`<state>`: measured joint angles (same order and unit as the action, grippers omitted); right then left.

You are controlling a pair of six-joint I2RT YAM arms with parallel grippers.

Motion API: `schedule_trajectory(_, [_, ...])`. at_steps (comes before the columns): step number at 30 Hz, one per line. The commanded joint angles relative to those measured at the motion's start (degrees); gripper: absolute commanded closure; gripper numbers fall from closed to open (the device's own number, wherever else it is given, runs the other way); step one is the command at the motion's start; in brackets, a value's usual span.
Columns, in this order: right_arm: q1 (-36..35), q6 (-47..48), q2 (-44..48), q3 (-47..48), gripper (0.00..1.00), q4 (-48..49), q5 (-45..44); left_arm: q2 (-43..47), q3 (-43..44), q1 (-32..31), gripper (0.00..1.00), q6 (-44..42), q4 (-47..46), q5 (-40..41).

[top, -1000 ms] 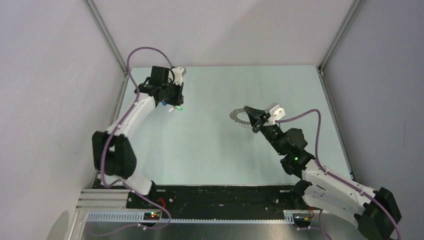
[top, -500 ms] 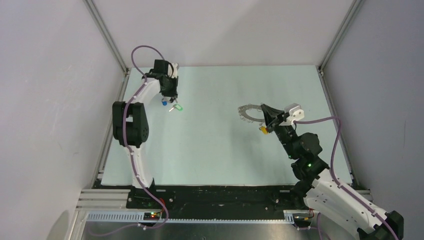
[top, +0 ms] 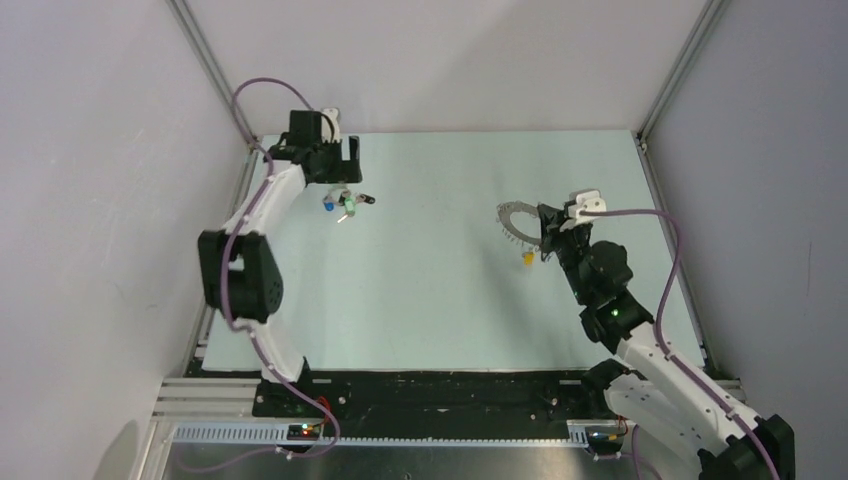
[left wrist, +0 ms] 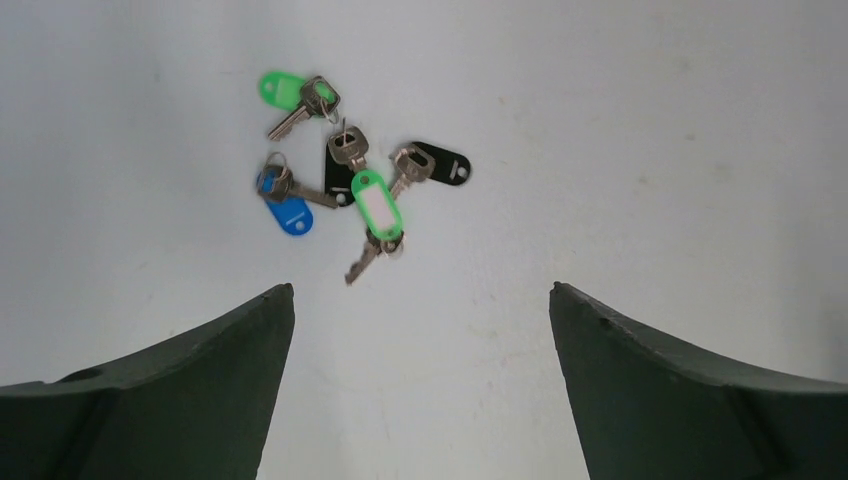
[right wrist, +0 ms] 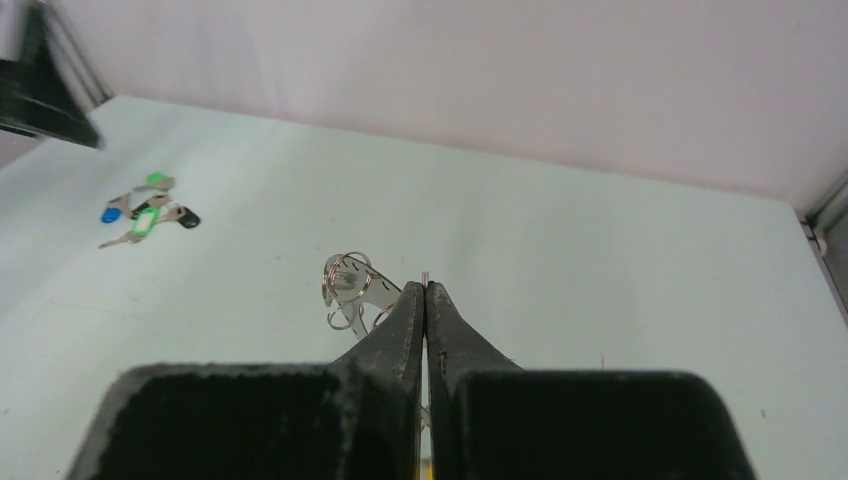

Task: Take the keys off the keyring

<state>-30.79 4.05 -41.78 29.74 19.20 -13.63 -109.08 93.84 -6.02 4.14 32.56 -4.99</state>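
Note:
Several loose keys (left wrist: 345, 180) with green, blue and black tags lie in a small pile on the pale table; the same keys (top: 346, 203) show on the left from above. My left gripper (left wrist: 420, 300) hovers over them, just on their near side, open wide and empty. My right gripper (right wrist: 427, 292) is shut on the rim of the keyring (right wrist: 350, 280), held off the table on the right. From above the keyring (top: 514, 221) juts left of the right gripper (top: 546, 238), with a yellow-tagged key (top: 527, 258) dangling under it.
Metal frame posts (top: 215, 75) and grey walls bound the table on the left, back and right. The right wrist view also takes in the key pile (right wrist: 145, 210) far to the left and the table's back edge at the wall.
My left gripper has opened and moved back from the pile, where a black-tagged key now lies beside the blue and green ones. My right gripper has carried the keyring slightly right.

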Motion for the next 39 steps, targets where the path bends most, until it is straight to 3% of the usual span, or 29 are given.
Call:
schedule_trajectory(1, [4.6, -2.4, -6.0, 7.7, 1.0, 2.2, 1.6, 18.1, -6.3, -0.5, 0.0, 2.6, -3.5, -1.4])
schedule_trajectory(8, [18.2, -5.3, -24.0, 29.3, 1.0, 3.6, 5.7, 34.5, -17.0, -1.4, 0.0, 4.0, -6.3, -5.7])
schedule_trajectory(9, [20.2, -6.2, -26.7, 31.8, 0.94, 3.3, 5.0, 35.5, -18.8, -1.4, 0.0, 4.3, -6.4, -5.9])
schedule_trajectory(10, [21.4, -6.7, -29.2, 36.4, 0.78, 2.4, 3.7, 37.6, -19.6, -1.4, 0.0, 4.4, -6.4, -6.0])
schedule_trajectory(11, [21.7, -7.5, -30.4, 38.7, 0.25, 1.4, 2.6, 38.8, -21.2, -1.4, 0.0, 5.0, -6.6, -5.8])
schedule_trajectory(12, [21.7, -7.5, -32.4, 43.5, 0.07, -2.3, -0.4, 41.3, -22.1, -1.4, 0.0, 5.6, -7.5, -4.6])
schedule_trajectory(13, [21.5, -7.5, -33.2, 45.8, 0.04, -4.6, -2.1, 42.8, -24.1, -1.4, 0.0, 7.0, -8.3, -3.6])
schedule_trajectory(16, [20.5, -5.8, -33.1, 51.5, 0.01, -13.2, -8.2, 50.8, -29.0, -1.4, 0.0, 8.3, -11.5, -3.0])
schedule_trajectory(25, [21.7, -11.4, -15.0, 34.2, 0.01, -14.2, -3.7, 67.4, -36.2, -1.5, 0.0, 9.5, -14.0, -0.3])
schedule_trajectory(33, [21.7, -11.0, 2.8, 22.3, 0.01, -16.6, -3.8, 70.8, -39.9, -1.5, 0.0, 11.2, -15.3, -4.0])
schedule_trajectory(39, [21.8, -9.4, 9.0, 20.9, 0.01, -21.9, -1.1, 72.6, -41.0, -1.5, 0.0, 11.7, -16.5, -6.6])
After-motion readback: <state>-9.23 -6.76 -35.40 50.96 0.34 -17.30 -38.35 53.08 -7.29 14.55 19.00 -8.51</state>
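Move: The right hand holds the keyring; the clear patch in the table's far right corner where it is taken lies about 37 cm ahead, 18 cm to its right and 29 cm down, with the pile of removed keys some 26 cm ahead and 41 cm to its left. The empty left hand is over that pile: its middle is about 8 cm ahead, 2 cm left and 14 cm below, the black-tagged key 8 cm ahead and 1 cm right. The right fingers open and let go of the keyring at the far end of a swing towards the far right corner, about 15 cm forward, 9 cm right and 13 cm up, turning clockwise; open, that hand then draws back roughly 18 cm and a little farther right. Meanwhile the left hand, already open, leaves the key pile, going back and up some 20 cm each and tipping up about 40 degrees. ##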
